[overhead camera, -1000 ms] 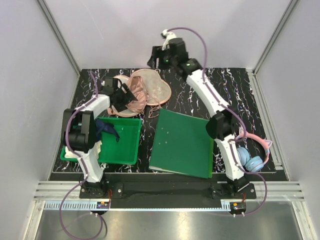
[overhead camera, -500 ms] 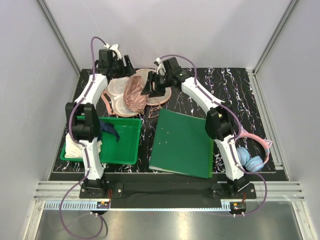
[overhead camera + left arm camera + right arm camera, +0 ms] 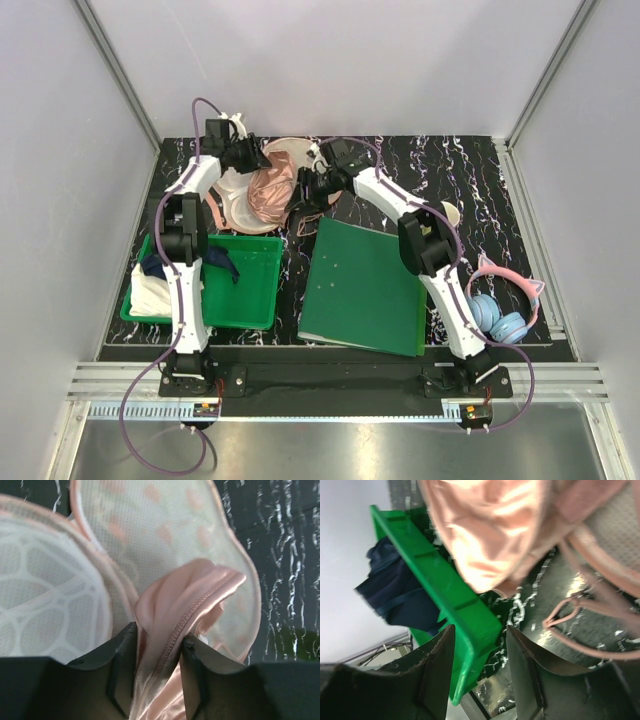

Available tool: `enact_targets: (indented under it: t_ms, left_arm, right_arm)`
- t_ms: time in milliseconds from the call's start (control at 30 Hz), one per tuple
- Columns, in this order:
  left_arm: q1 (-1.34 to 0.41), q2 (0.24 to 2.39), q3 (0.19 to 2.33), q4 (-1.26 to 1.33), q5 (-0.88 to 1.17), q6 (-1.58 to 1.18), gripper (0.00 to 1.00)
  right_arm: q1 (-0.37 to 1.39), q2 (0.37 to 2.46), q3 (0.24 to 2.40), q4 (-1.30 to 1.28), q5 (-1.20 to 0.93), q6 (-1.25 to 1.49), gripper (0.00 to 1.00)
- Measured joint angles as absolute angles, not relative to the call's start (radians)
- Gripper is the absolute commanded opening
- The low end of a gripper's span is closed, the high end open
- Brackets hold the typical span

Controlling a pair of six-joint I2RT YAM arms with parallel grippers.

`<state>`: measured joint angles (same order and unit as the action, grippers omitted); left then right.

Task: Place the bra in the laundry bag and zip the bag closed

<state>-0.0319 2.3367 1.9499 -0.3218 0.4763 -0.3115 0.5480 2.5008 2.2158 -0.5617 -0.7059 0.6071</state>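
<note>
The bra [image 3: 268,192] is a bunched salmon-pink heap on the open laundry bag [image 3: 300,158] at the back of the table. In the left wrist view a shiny fold of the bra [image 3: 172,600] with its stitched seam lies between my left gripper's closing jaws [image 3: 159,645]. Beyond it lie the laundry bag's printed half [image 3: 165,525] and its white mesh half [image 3: 45,605]. My left gripper [image 3: 248,157] is at the bag's far left. My right gripper [image 3: 305,185] is at the bra's right side. Its jaws [image 3: 480,645] are open and empty, just below the bra [image 3: 490,525] and a thin strap [image 3: 570,615].
A green bin [image 3: 250,290] at the near left holds a dark blue cloth [image 3: 215,262] and a white cloth [image 3: 155,295]. A green flat board [image 3: 365,285] lies in the middle. Pink and blue headphones [image 3: 505,310] sit near the right edge.
Both arms have swung in to the bag. The left gripper has shifted and is closing on a fold of the bra. The right gripper has dropped beside the bra and narrowed.
</note>
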Motion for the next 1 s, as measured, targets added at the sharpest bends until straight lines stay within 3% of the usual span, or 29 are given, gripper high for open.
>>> enact_targets:
  t_ms: [533, 667, 767, 1000]
  left_arm:
    - [-0.019, 2.336, 1.871, -0.153, 0.517, -0.458, 0.06]
    - [-0.016, 2.325, 1.799, -0.1, 0.521, -0.498, 0.0]
    - [-0.014, 2.315, 1.759, -0.072, 0.52, -0.533, 0.0]
    - [0.036, 2.16, 1.499, 0.119, 0.452, -0.717, 0.0]
  right_arm:
    - [0.554, 2.7, 2.458, -0.531, -0.696, 0.719, 0.45]
    - [0.557, 2.716, 2.486, -0.497, -0.691, 0.761, 0.36]
    - [0.559, 2.744, 2.523, -0.471, -0.691, 0.791, 0.03]
    - [0.568, 2.798, 2.584, -0.445, -0.693, 0.825, 0.0]
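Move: Between the left hand's half-open fingers already stands the bra's far edge, about 1 cm ahead and 1 cm right of the finger point; the laundry bag's middle is roughly 6 cm back and 2 cm right of it, 5 cm lower. For the right hand, the bra's near right edge lies some 4 cm ahead, 4 cm left and 3 cm below. The green box is centred about 19 cm back and 14 cm left of the right hand, 6 cm lower. Shutting on the bra's far edge while nearly in place, the left hand pinches the fabric, dips slightly, then draws it about 3 cm left and 2 cm back, turning some 15 degrees counter-clockwise and rolling its left side down. The right hand sinks about 3 cm, slides about 5 cm forward and 5 cm left to the bra's near right edge, rises a little and pinches it late on. ##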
